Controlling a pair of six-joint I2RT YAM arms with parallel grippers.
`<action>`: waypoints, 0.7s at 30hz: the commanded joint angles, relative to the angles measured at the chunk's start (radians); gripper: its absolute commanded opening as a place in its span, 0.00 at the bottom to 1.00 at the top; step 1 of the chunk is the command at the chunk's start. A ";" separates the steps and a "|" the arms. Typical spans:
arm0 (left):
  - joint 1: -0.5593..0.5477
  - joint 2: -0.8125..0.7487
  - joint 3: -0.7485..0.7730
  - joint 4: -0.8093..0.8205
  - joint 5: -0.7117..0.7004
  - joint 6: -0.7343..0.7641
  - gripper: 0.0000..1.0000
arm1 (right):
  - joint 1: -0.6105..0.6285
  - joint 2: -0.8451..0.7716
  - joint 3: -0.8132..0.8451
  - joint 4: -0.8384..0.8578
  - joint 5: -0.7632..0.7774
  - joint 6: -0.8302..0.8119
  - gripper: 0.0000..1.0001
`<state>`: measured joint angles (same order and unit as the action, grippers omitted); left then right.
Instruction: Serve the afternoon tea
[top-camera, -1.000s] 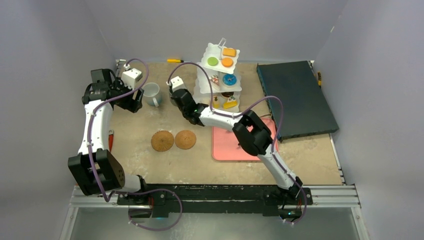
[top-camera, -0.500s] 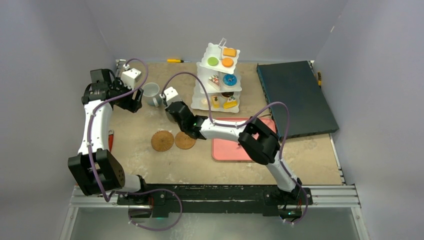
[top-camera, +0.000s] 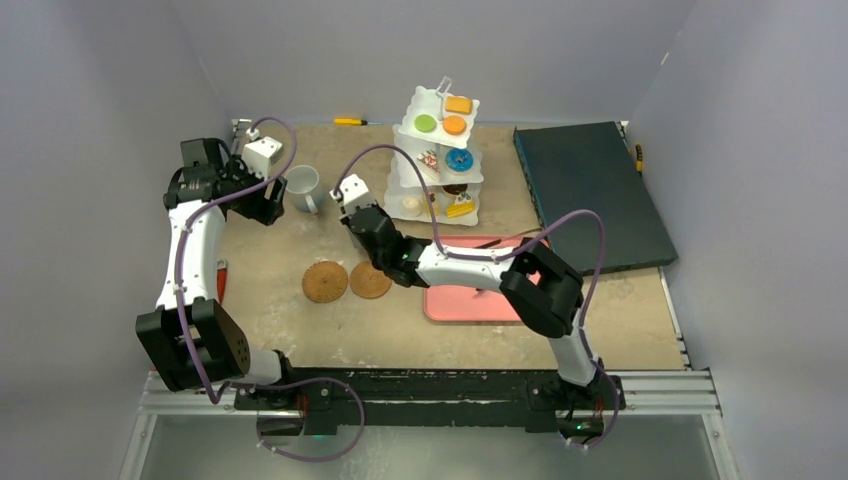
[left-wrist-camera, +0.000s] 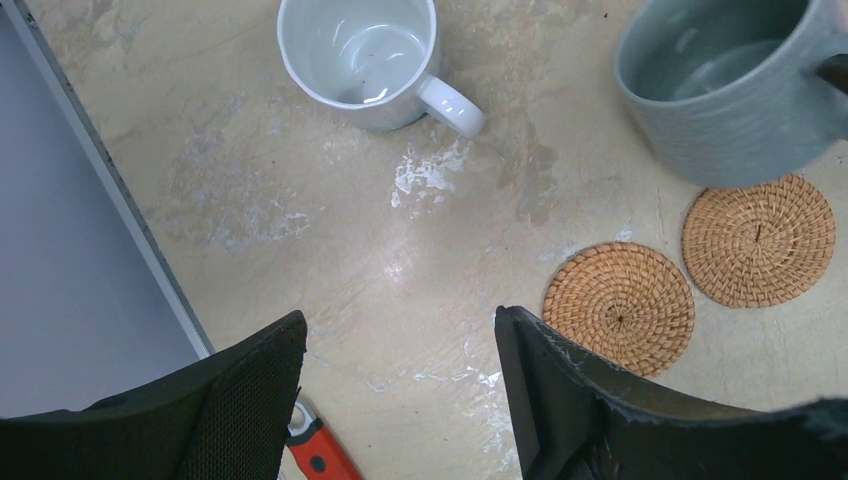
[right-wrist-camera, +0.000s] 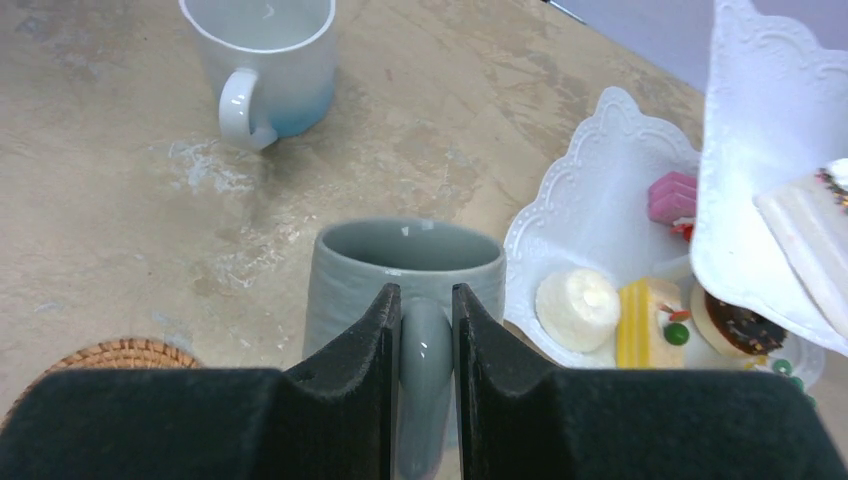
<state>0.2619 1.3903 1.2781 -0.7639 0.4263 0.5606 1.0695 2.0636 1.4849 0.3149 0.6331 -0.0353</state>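
My right gripper (right-wrist-camera: 425, 300) is shut on the handle of the grey mug (right-wrist-camera: 410, 265), which it holds upright off the table. In the left wrist view the grey mug (left-wrist-camera: 720, 90) hangs just beyond the right cork coaster (left-wrist-camera: 758, 240); the second coaster (left-wrist-camera: 619, 308) lies beside it. From above, both coasters (top-camera: 325, 281) sit front-left of my right gripper (top-camera: 358, 218). The white mug (top-camera: 303, 187) stands at the back left. My left gripper (left-wrist-camera: 400, 330) is open and empty near it. The white tiered stand (top-camera: 440, 160) carries colourful pastries (right-wrist-camera: 577, 307).
A pink tray (top-camera: 480, 300) lies right of the coasters, with black tongs (top-camera: 505, 242) at its far edge. A dark flat box (top-camera: 590, 200) fills the back right. A red-handled tool (left-wrist-camera: 315, 450) lies by the left wall, and a yellow tool (top-camera: 350, 121) at the back.
My right arm has lifted the grey mug higher and moved it slightly forward. The left arm has stayed still.
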 joint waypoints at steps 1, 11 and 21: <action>0.011 -0.031 -0.002 0.031 0.030 0.000 0.69 | 0.031 -0.140 -0.049 0.202 0.063 -0.024 0.00; 0.010 -0.030 0.012 0.027 0.032 -0.004 0.69 | 0.075 -0.185 -0.133 0.252 0.081 -0.014 0.00; 0.011 -0.031 0.018 0.025 0.034 -0.003 0.69 | 0.068 -0.142 0.002 -0.025 -0.001 0.056 0.09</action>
<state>0.2619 1.3891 1.2781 -0.7639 0.4351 0.5602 1.1458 1.9247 1.3895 0.4671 0.6842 -0.0414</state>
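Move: My right hand holds the grey mug by its handle, clear of the table. The right coaster, where the mug is headed, lies about 10 cm back, roughly in line sideways and some 12 cm below; the left coaster is 11 cm to my left and 10 cm back. The white mug stands about 12 cm ahead and 16 cm left, the cake stand's bottom tier about 9 cm ahead and 14 cm right. From my idle left hand the right coaster lies some 27 cm right and 7 cm back. I lift my right hand about 7 cm while drawing it back some 4 cm towards me, rolling its left side up about 10 degrees and tipping the fingers slightly upward. Partway up I lose the mug's handle: it leaves my finger pads and they snap fully shut on nothing, then my hand all but stops. ##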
